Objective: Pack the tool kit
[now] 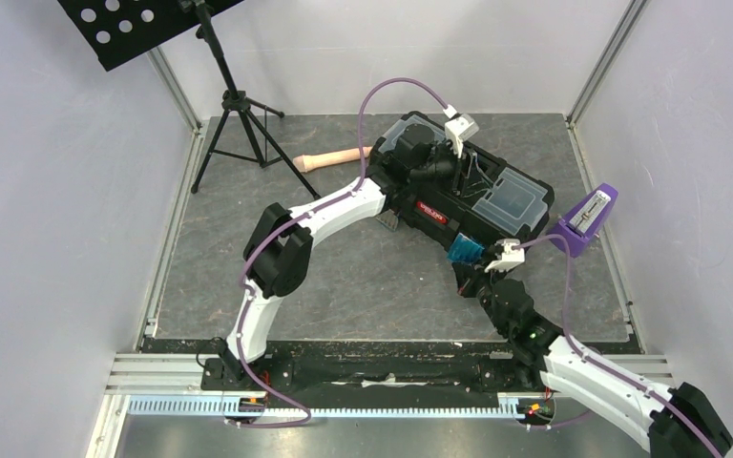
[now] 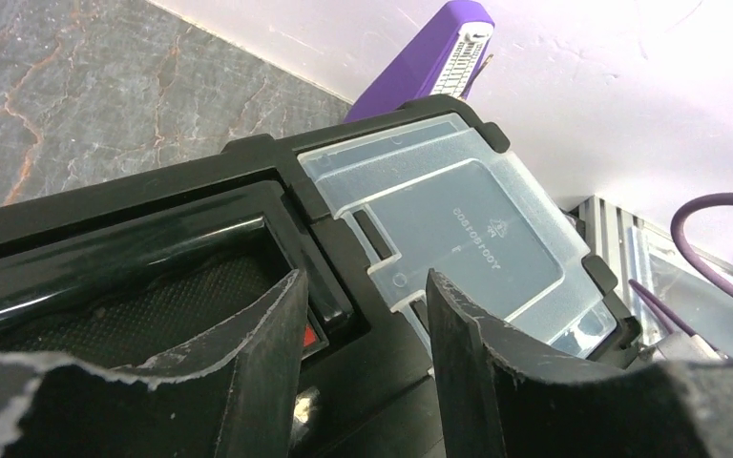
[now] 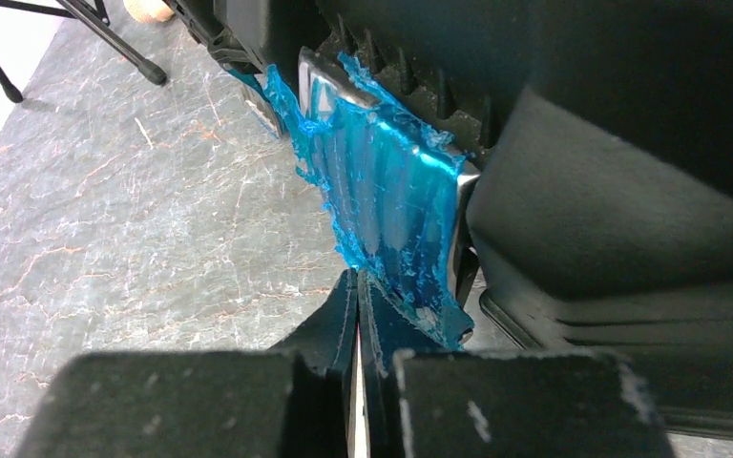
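The tool kit's black toolbox (image 1: pixel 458 196) lies closed at the back right of the mat, with a clear-lidded compartment (image 2: pixel 468 229) at each end of its top. My left gripper (image 2: pixel 363 301) hovers open over the lid, one finger (image 2: pixel 267 329) by the handle recess and the other at the clear lid's edge, with nothing between them. In the top view the left gripper (image 1: pixel 460 175) is over the box's middle. My right gripper (image 3: pixel 356 283) is shut and empty, its tips touching the lower end of a blue latch (image 3: pixel 382 191) on the box's front side (image 1: pixel 465 251).
A purple stapler-like object (image 1: pixel 587 218) leans at the toolbox's right end, near the right wall. A beige cylindrical handle (image 1: pixel 329 158) lies beside the box's left end. A black tripod (image 1: pixel 239 114) with a perforated plate stands at the back left.
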Robot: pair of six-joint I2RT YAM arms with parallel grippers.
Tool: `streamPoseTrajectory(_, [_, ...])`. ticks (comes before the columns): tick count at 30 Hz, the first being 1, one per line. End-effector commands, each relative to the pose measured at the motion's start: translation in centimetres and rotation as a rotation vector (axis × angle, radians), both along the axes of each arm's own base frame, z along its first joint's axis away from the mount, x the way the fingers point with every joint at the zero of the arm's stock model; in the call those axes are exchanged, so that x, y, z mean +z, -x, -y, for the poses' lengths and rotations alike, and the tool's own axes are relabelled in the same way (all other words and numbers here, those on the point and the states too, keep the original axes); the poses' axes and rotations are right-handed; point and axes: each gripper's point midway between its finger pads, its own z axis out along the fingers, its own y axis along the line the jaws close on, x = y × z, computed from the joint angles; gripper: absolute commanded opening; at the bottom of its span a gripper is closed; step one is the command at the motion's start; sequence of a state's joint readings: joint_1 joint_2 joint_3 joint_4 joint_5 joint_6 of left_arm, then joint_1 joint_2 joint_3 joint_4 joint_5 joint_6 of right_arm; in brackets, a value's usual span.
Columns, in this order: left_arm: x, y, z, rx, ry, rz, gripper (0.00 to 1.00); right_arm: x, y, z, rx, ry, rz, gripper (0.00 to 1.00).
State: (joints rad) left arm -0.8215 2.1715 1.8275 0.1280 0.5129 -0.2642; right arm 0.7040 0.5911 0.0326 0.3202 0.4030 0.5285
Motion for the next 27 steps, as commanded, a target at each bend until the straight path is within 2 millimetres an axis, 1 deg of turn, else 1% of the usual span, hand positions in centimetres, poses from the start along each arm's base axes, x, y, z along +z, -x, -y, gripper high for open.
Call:
streamPoseTrajectory(1, [-21.9,14.1,-7.3,-0.183,-0.594,-0.635,0.54,-4.6,-0.2,9.9,-0.444,0.243,-0.035,0.00])
streamPoseTrajectory(4, [-22.1,14.5,-7.6,-0.192,-0.604,-0.642,0.54,-6.4,0.7,11.5,-0.506,0.312,-0.108,0.00])
streamPoseTrajectory(6, [-22.1,14.5,-7.7,-0.194,-0.605,-0.639,0.54,-7.2,1.2,12.2,-0.541,0.328,-0.137,0.00])
streamPoseTrajectory(12, [-21.8,14.4,-7.6,-0.195,-0.602,-0.625,0.54,-7.4,1.3,12.8,-0.584,0.353,-0.155,0.00])
streamPoseTrajectory(15, [-21.9,14.5,-7.7,-0.196,-0.604,-0.625,0.54,-8.0,1.6,13.3,-0.612,0.387,-0.189,0.00])
streamPoseTrajectory(17, [-21.9,14.5,-7.7,-0.196,-0.605,-0.627,0.54,-8.1,1.6,13.3,-0.615,0.389,-0.197,0.00])
streamPoseTrajectory(20, [-22.0,14.5,-7.8,-0.193,-0.609,-0.625,0.54,-8.1,1.4,13.1,-0.610,0.378,-0.191,0.00])
streamPoseTrajectory(23, [-21.7,14.1,-7.7,-0.178,-0.605,-0.602,0.54,-7.7,0.9,11.9,-0.550,0.351,-0.184,0.00])
streamPoseTrajectory(25, [-20.7,13.1,-7.4,-0.154,-0.588,-0.567,0.55,-7.4,0.8,10.9,-0.494,0.331,-0.179,0.03])
streamPoseTrajectory(26, [-20.0,12.4,-7.1,-0.137,-0.575,-0.550,0.55,-6.1,0.1,9.9,-0.463,0.302,-0.160,0.06])
streamPoseTrajectory(27, [-18.9,11.5,-6.7,-0.117,-0.549,-0.523,0.55,-5.7,0.0,9.5,-0.435,0.296,-0.161,0.09])
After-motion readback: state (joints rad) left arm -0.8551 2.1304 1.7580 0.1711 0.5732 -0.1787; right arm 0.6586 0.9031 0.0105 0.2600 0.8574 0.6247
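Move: The blue latch's middle is about 2 cm ahead, 2 cm left and 3 cm above the right hand, whose shut fingertips are at its lower end. From that hand, the red label lies some 11 cm ahead and 9 cm left, the right clear lid about 14 cm ahead and 8 cm right. From the left hand, over the box top, that clear lid is 6 cm right, level and slightly below; the latch is about 12 cm back, 2 cm left and 10 cm below. Shut right fingers leave the blue latch, some 10 cm right and 7 down; left hand backs 3 cm. ##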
